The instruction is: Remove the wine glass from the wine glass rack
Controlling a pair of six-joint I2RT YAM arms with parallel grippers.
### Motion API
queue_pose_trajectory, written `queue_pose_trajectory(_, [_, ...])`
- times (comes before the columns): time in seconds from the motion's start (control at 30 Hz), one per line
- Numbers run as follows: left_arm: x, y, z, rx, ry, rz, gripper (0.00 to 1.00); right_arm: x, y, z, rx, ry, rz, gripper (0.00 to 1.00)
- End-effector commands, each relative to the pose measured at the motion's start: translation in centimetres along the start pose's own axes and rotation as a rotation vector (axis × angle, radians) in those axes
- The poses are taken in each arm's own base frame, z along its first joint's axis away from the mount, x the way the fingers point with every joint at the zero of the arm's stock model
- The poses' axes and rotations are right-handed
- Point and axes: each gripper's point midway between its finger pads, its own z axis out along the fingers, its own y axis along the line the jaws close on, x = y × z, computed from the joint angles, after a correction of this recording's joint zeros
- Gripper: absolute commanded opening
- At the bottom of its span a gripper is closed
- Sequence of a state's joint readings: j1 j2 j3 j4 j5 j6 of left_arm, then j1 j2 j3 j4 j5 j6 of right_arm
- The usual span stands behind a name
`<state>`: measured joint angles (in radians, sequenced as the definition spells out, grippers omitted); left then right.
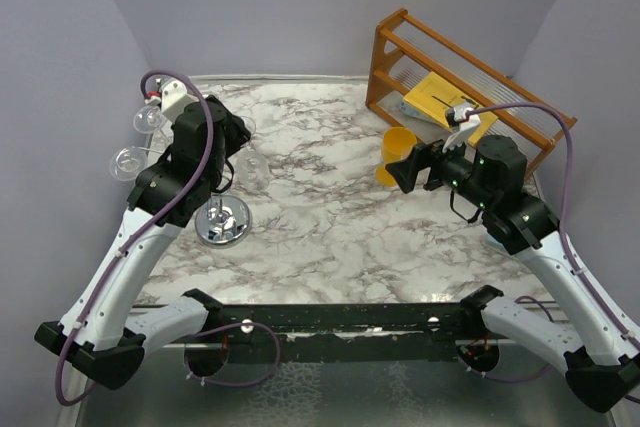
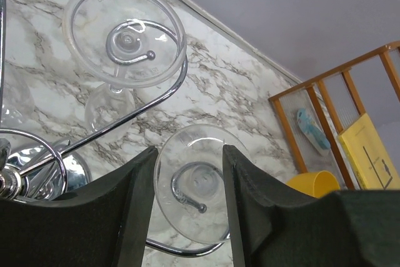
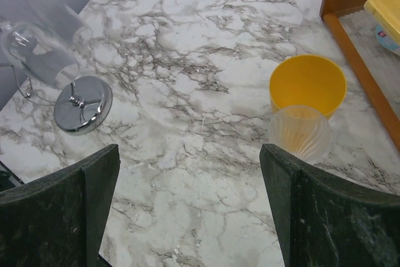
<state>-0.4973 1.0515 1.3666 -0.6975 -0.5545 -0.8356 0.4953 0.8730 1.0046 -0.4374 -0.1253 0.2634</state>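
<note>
The wine glass rack [image 1: 223, 220] stands at the left on its round chrome base, and its curled wire arms [image 2: 159, 101] carry clear wine glasses hung upside down. In the left wrist view the round foot of one wine glass [image 2: 197, 186] sits on a wire hook between my left gripper's [image 2: 189, 173] fingers. Those jaws stand apart, one on each side of the foot, and the right finger [image 2: 250, 204] covers its edge. A second glass foot [image 2: 125, 35] hangs farther out. My right gripper [image 3: 187, 204] is open over bare marble, far from the rack [image 3: 82, 104].
A yellow cup [image 3: 307, 82] and a clear ribbed cup [image 3: 300, 132] stand close to my right gripper. The orange-brown wooden shelf [image 1: 460, 87] with a yellow item fills the back right corner. Other hanging glasses [image 1: 127, 161] jut past the table's left edge.
</note>
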Motion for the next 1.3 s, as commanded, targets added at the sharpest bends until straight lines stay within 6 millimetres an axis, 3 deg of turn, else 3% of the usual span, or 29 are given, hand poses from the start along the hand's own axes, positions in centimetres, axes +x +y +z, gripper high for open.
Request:
queue_pose_trajectory(0.0, [-0.4, 0.3, 0.3, -0.011, -0.022, 0.019, 0.46, -1.1, -0.6, -0.2, 0.027, -0.057, -0.021, 0.93])
queue_pose_trajectory(0.63, [-1.2, -0.1, 0.1, 0.016, -0.044, -0.002, 0.15, -1.4, -0.6, -0.5, 0.032, -0.067, -0.030, 0.93])
queue_pose_trajectory(0.8, [-1.1, -0.1, 0.0, 0.032, -0.051, -0.026, 0.11, -1.4, -0.5, -0.5, 0.027, -0.063, -0.030, 0.93])
queue_pose_trajectory(1.27, [-3.2, -1.4, -1.8, 0.137, -0.124, -0.212, 0.00, -1.5, -0.2, -0.7, 0.015, -0.067, -0.028, 0.93])
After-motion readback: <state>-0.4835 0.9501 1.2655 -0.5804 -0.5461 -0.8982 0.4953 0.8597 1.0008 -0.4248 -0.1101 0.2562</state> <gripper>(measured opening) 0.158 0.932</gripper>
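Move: The foot of the upside-down wine glass already lies between the left hand's half-open fingers, its middle barely 1 cm ahead and 1 cm below, level sideways, with the bowl hanging underneath. The next glass foot on the rack is about 7 cm farther out and 7 cm to the left; the rack's centre post top stands roughly 10 cm left, 4 cm back and 3 cm lower. From the right hand the gripped-for foot is some 35 cm left, 6 cm ahead and 6 cm higher. The left hand stays almost in place while its rolled fingers close from half open, one pad over the foot disc and the other under it, until they stop short of shut and pinch the glass by its foot. Keeping that grip, the hand eases up about 1.5 cm and then draws back about 1 cm, the fingertips tipping up and the hand rolling slightly, each by some 5 degrees. ##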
